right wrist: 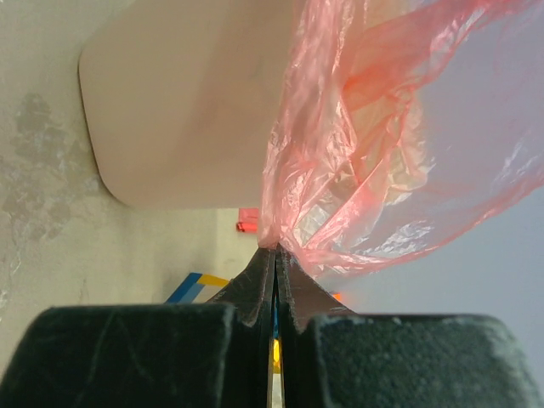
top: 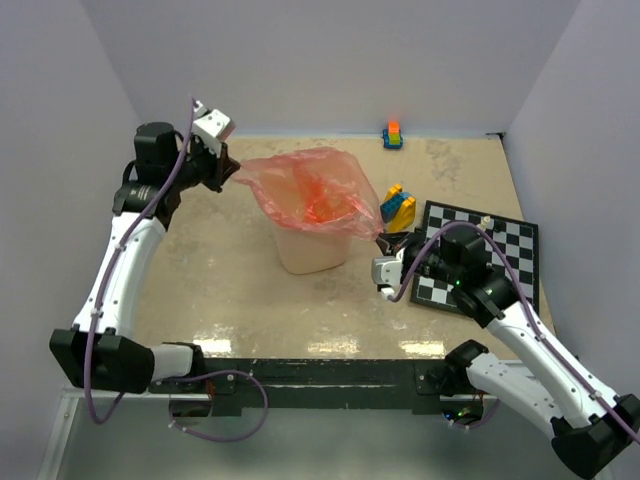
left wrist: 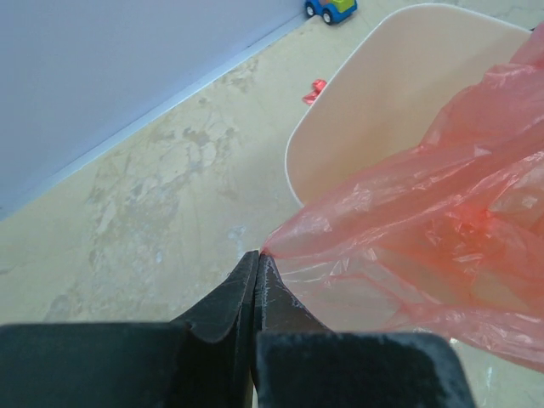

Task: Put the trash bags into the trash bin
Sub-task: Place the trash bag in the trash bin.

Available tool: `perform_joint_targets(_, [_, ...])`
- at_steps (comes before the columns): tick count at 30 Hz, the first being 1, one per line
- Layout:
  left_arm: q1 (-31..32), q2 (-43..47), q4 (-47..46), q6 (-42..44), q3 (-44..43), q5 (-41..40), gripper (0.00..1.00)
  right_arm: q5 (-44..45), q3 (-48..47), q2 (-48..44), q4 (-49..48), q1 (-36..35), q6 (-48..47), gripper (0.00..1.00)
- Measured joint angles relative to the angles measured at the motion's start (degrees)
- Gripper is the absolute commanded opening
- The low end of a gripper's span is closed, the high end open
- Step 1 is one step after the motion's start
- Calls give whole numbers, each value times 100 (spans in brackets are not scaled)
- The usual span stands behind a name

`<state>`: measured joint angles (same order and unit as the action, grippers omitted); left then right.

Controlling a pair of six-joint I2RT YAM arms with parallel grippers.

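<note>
A crinkly translucent red trash bag (top: 305,190) is stretched open over the mouth of the cream-beige trash bin (top: 312,252), which stands upright mid-table. My left gripper (top: 232,172) is shut on the bag's left corner, above and left of the bin. The left wrist view shows its shut tips (left wrist: 257,253) pinching the red film (left wrist: 425,238) beside the bin (left wrist: 382,102). My right gripper (top: 379,243) is shut on the bag's right corner. The right wrist view shows its tips (right wrist: 276,246) pinching the bag (right wrist: 365,144) beside the bin (right wrist: 187,110).
A black-and-white checkerboard (top: 495,255) lies under my right arm. Yellow-and-blue toy blocks (top: 397,207) sit right of the bin. A small toy (top: 393,135) stands at the back wall. A small red scrap (left wrist: 314,89) lies on the table beyond the bin.
</note>
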<state>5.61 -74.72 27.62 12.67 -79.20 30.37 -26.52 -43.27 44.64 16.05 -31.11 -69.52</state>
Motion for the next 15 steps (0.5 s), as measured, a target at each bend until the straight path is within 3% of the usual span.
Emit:
perform_joint_targets(7, [-243,1156,-776,221,1453,118,0,-7,234,131,-166,-2,-334,0])
perform_joint_targets(13, [-243,1550,-1246,463,2452,214,0,28,361,393,-382,-2,-557,0])
perform_joint_targets(14, [-243,1565,-1355,474,2605,125,1,46,396,435,-428,-2,-564,0])
perform_joint_targets(15, [-243,1569,-1460,472,2745,-2,9,63,439,466,-474,-2,-560,0])
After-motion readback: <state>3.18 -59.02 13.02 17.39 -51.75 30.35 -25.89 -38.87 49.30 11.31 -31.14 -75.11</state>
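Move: Both hands already pinch the red bag, spread between them over the bin. From the left hand the bin's middle lies about 16 cm to the right, some 2 cm back and roughly 19 cm below; from the right hand it is about 14 cm left, 11 cm ahead and 14 cm below. The yellow-and-blue toy is some 14 cm ahead and 9 cm right of the right hand, the chessboard 7 cm ahead and 28 cm right, both on the table. Backward first by about 4 cm, then mostly down, the left hand sinks some 7 cm beside the bin with a slight drift outward to its left, its fingers tipping up a little. The right hand lowers its side about 4 cm, easing slightly forward. Both fingertips stay shut on the bag, holding it stretched across the bin. ##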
